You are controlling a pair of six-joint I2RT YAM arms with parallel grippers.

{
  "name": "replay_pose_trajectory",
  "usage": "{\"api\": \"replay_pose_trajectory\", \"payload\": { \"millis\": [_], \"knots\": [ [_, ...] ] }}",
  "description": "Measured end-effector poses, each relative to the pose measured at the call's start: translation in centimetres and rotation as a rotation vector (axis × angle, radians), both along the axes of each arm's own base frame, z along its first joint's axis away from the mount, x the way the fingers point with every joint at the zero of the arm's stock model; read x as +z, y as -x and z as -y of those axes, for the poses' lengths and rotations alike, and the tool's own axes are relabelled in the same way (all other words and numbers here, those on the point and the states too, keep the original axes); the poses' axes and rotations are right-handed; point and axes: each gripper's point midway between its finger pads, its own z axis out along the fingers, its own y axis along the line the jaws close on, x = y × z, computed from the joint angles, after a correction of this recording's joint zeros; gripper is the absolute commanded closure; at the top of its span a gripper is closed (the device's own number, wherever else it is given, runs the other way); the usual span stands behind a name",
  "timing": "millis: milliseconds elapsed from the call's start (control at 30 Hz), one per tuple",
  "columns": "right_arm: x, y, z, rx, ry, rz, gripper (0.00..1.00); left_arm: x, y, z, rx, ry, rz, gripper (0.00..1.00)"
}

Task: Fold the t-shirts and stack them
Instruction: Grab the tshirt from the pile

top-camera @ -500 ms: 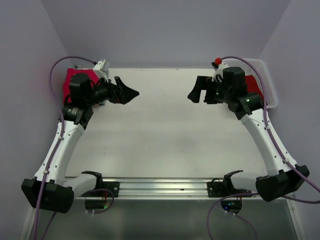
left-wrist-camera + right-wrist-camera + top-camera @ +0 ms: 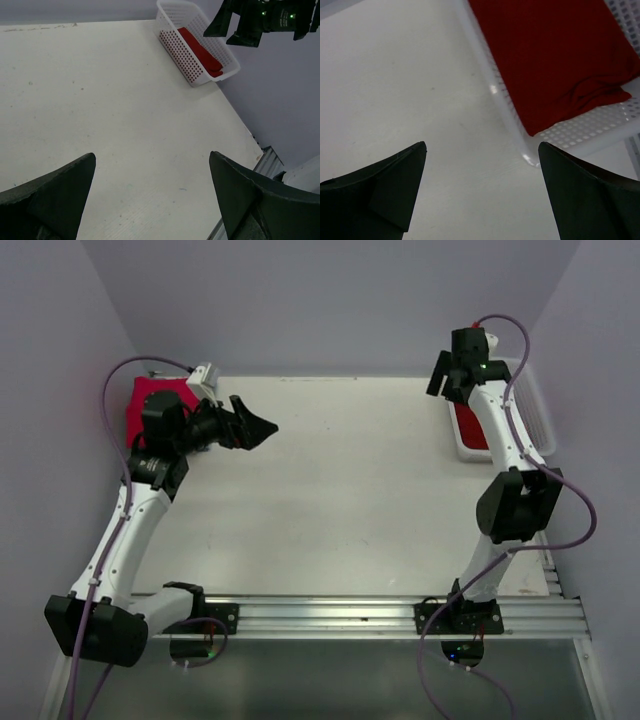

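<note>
A dark crimson t-shirt (image 2: 550,60) lies in the white mesh basket (image 2: 520,135) at the table's back right, and the top view also shows this t-shirt (image 2: 470,427) and the basket (image 2: 533,400). A brighter pinkish-red t-shirt (image 2: 150,398) lies at the back left corner, partly hidden behind the left arm. My right gripper (image 2: 482,150) hangs open and empty high above the basket's near-left corner; the same right gripper (image 2: 440,380) shows from above. My left gripper (image 2: 262,430) stands open and empty over bare table just right of the pinkish-red shirt, its jaws (image 2: 152,165) wide apart.
The white table (image 2: 340,490) spreads between the two arms. A metal rail (image 2: 330,615) runs along the near edge. Purple walls close in the back and both sides. The right arm's elbow (image 2: 515,505) juts over the table's right edge.
The right arm has swung back, down and to the right, from over the table to above the basket, uncovering the basket and its shirt. The left arm has barely moved.
</note>
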Motion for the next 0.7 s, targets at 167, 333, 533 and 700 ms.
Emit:
{"api": "replay_pose_trajectory", "payload": {
  "millis": [167, 333, 533, 700],
  "knots": [
    [-2.4, -2.0, 7.5, -0.197, 0.055, -0.088, 0.01, -0.2, 0.3, -0.6, 0.026, -0.022, -0.002, 0.0],
    [-2.6, -2.9, 11.9, -0.3, 0.046, -0.094, 0.01, -0.4, 1.0, -1.1, 0.041, -0.041, 0.001, 0.0],
    [-6.1, -4.8, 15.7, -0.354, 0.018, -0.135, 0.01, -1.6, 1.7, -1.5, 0.053, -0.051, -0.027, 0.0],
    [-14.2, -5.6, 15.5, -0.31, -0.058, -0.281, 0.01, -2.3, 2.0, -1.7, 0.063, -0.057, -0.046, 0.0]
  ]
}}
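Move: The t-shirt I want lies in the white basket about 16 cm to my right hand's right, some 9 cm ahead and 22 cm below it. The basket's middle is about 20 cm to the right and 10 cm ahead, a few centimetres right of the shirt's. Seen from my left hand, that t-shirt is far off: roughly 63 cm to the right, 24 cm ahead and 30 cm lower. I sweep my right hand about 16 cm to the right, over the basket's left rim, easing some 5 cm forward, then drop it steeply towards the red t-shirt, about 14 cm lower in all. My open fingers tip further down while the wrist turns about 20 degrees clockwise. Meanwhile my empty left hand drifts about 3 cm down, back and left, its fingers still open. ##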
